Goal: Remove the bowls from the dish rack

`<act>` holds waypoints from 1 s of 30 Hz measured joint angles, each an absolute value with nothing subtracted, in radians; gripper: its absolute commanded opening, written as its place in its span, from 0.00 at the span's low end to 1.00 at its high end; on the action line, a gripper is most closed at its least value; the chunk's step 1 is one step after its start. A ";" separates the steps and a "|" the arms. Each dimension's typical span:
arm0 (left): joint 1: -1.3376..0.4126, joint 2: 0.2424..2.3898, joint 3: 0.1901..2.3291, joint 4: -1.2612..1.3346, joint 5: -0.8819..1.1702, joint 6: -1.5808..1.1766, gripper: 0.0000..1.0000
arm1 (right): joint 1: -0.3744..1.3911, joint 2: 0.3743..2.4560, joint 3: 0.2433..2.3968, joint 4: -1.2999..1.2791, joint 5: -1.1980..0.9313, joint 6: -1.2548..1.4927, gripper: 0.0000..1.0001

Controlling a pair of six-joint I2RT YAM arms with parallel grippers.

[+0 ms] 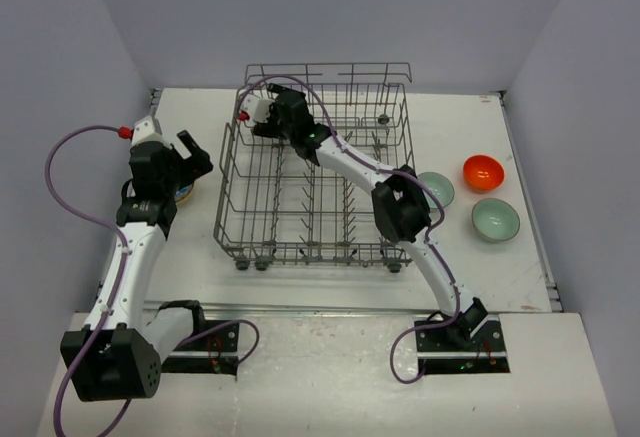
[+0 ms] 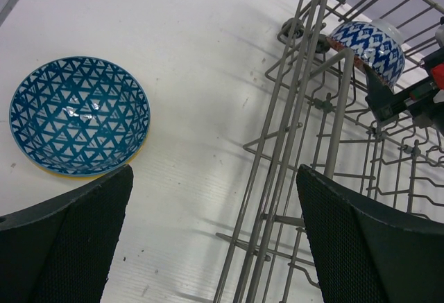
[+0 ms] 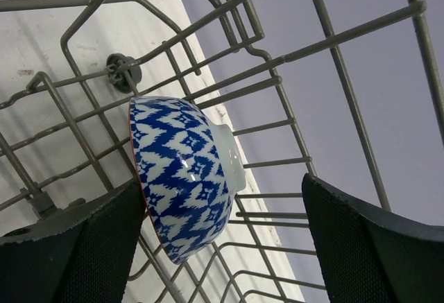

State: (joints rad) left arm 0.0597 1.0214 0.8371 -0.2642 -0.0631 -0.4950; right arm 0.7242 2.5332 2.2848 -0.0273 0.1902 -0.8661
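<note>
The grey wire dish rack [image 1: 312, 219] stands mid-table. In its far left corner a blue-and-white patterned bowl [image 3: 182, 178] with a thin red rim leans on edge against the wires. My right gripper [image 3: 222, 244] is open around it, the bowl close to the left pad [image 3: 83, 247] and well apart from the right one. The top view shows that gripper [image 1: 266, 123] deep in the corner by the bowl [image 1: 249, 109]. My left gripper [image 2: 215, 240] hangs open and empty left of the rack, near a blue triangle-patterned bowl [image 2: 78, 116] with a yellow outside.
Right of the rack an orange-red bowl [image 1: 482, 171] and two mint green bowls [image 1: 437, 189] [image 1: 496, 220] sit upright on the table. The rack's tall wire side [image 2: 305, 130] stands just right of the left gripper. Grey walls close in on three sides.
</note>
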 measured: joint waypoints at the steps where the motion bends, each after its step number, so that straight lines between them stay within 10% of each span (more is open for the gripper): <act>1: 0.060 1.021 0.838 -0.265 -0.062 -0.495 1.00 | 0.724 2.533 2.285 -0.023 0.191 -0.869 0.88; 18: 0.062 0.978 0.822 -0.265 -0.047 -0.496 1.00 | 0.717 2.658 2.252 0.285 0.338 -1.018 0.68; 30: 0.081 0.918 0.744 -0.253 -0.023 -0.505 1.00 | 0.718 2.693 2.223 0.458 0.456 -1.153 0.21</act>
State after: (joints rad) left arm 0.0811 0.9176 0.7437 -0.2527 -0.0231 -0.5053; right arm 0.7177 2.6926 2.2227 0.4576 0.4564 -1.1534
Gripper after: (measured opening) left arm 0.997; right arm 0.260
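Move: The blue-and-white bowl leans on its side in the rack about 5 cm ahead of my right hand, 2 cm to its left and 4 cm lower. At about the bowl's height, the rack's back wall stands straight ahead of the hand, roughly 10 cm out, and its left side wall lies level with the bowl, some 10 cm left of my hand. From my left hand, the bowl is about 24 cm ahead, 17 cm right and 8 cm below. I bring my right hand's jaws around the bowl's right-hand rim: first forward, some 4 cm in all, then bending to the right about 3.5 cm while sinking a little. As I go, the fingertips tip up about 20 degrees and swing clockwise, and the fingers close from wide to about a quarter, one inside the bowl, one outside, to pinch the rim. My left hand backs off about 2 cm. ##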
